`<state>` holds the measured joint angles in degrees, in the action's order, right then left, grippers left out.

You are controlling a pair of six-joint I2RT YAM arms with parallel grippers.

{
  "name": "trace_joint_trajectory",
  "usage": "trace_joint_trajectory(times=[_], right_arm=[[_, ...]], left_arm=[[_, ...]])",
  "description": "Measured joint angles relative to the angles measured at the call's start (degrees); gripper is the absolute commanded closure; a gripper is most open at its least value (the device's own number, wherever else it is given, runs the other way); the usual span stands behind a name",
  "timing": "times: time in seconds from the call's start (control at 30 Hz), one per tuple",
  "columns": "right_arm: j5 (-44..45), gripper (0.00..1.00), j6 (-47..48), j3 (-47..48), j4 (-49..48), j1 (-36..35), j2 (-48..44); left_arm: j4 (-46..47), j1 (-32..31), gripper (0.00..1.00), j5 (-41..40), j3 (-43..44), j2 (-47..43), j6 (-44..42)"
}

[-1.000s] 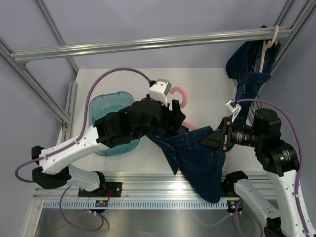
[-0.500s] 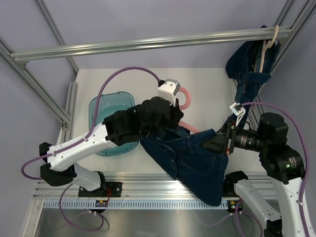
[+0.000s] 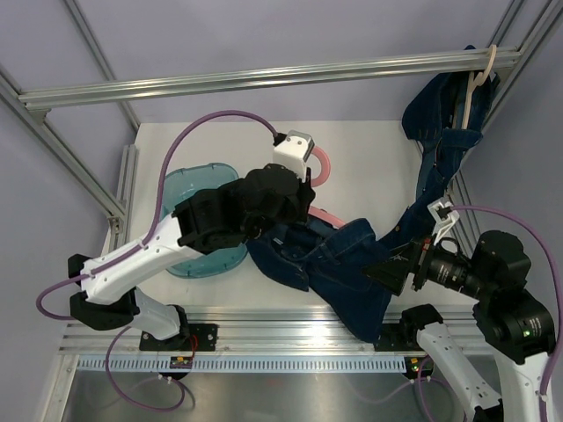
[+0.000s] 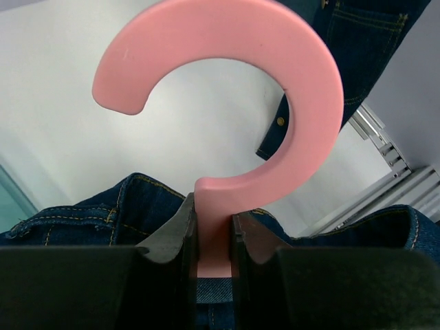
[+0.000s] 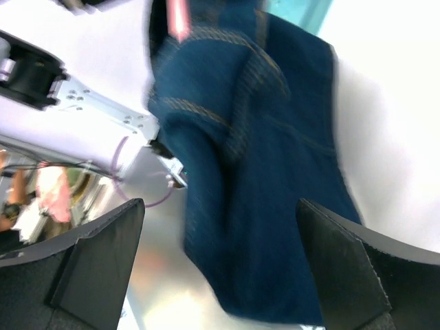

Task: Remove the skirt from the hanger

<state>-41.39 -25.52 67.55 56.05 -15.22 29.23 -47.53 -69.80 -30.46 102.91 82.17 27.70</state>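
Observation:
The pink hanger has its neck clamped between my left gripper's fingers, with the hook curling up beyond them. In the top view the hook pokes out past the left wrist. The dark denim skirt hangs bunched above the table under the left arm, its hem trailing over the front edge. Its waistband sits just under the hanger neck. My right gripper is at the skirt's right edge, jaws wide apart. In the right wrist view the blurred skirt lies beyond the open right gripper, untouched.
A teal bowl sits on the table's left side, partly under the left arm. A second denim garment hangs from a cream hanger on the overhead rail at the back right. Frame posts stand at both sides.
My right gripper has opened, let go of the skirt and drawn back to the right. The left gripper has shut on the hanger's neck. The skirt has slackened and shifted slightly to the left.

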Motion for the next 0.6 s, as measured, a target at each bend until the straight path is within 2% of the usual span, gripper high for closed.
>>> trace_joint_trajectory(times=[0.23,0.3,0.4,0.43,0.5,0.53,0.6], right_arm=[[7.6,0.01,5.1,-0.3,4.1,-0.1,-2.0],[9.2,0.05,6.3,-0.4,4.9,-0.1,-2.6],[10.5,0.26,7.7,-0.8,5.3,-0.1,-3.9],[10.5,0.43,8.2,-1.0,5.4,-0.1,-4.4],[10.5,0.64,8.7,-1.3,5.2,-0.1,-5.1],[10.5,0.82,8.7,-1.4,5.2,-0.1,-5.4],[10.4,0.96,8.7,-1.5,5.0,-0.1,-5.9]], left_arm=[[-3.6,0.2,1.00,-1.5,7.2,0.1,-1.0],[-4.0,0.5,1.00,-1.6,8.2,0.1,-1.0],[-5.0,0.7,1.00,-1.6,8.9,0.1,-0.9],[-5.3,0.7,1.00,-1.6,9.0,0.1,-0.9],[-5.9,0.8,1.00,-1.5,9.1,0.2,-0.9],[-6.1,0.9,1.00,-1.6,9.2,0.2,-0.9],[-6.2,1.0,1.00,-1.6,9.3,0.3,-0.9]])
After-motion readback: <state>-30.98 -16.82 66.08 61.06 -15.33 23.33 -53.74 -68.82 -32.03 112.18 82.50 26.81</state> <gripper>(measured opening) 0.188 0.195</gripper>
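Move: The right hand, open and empty, has the hanging right side of the skirt, the part it will pinch, about 2 cm to its left and 4 cm below. The left hand already grips the pink hanger by its neck; that neck is some 13 cm ahead and 12 cm left of the right hand, a few centimetres higher. A second skirt hangs about 16 cm ahead and 9 cm right of the right hand. From the left hand, the skirt's right side is roughly 13 cm back, 10 cm right and 7 cm lower. Upwards by about 4 cm, then easing to a stop, the left hand carries the pink hanger with the skirt on it, drifting some 2 cm left while keeping its grip on the neck. The wide-open right hand meanwhile shifts about 3 cm right and nearly as far down along the skirt's right side, turning slightly clockwise, then stays there and closes, pinching the denim edge between its fingertips. ##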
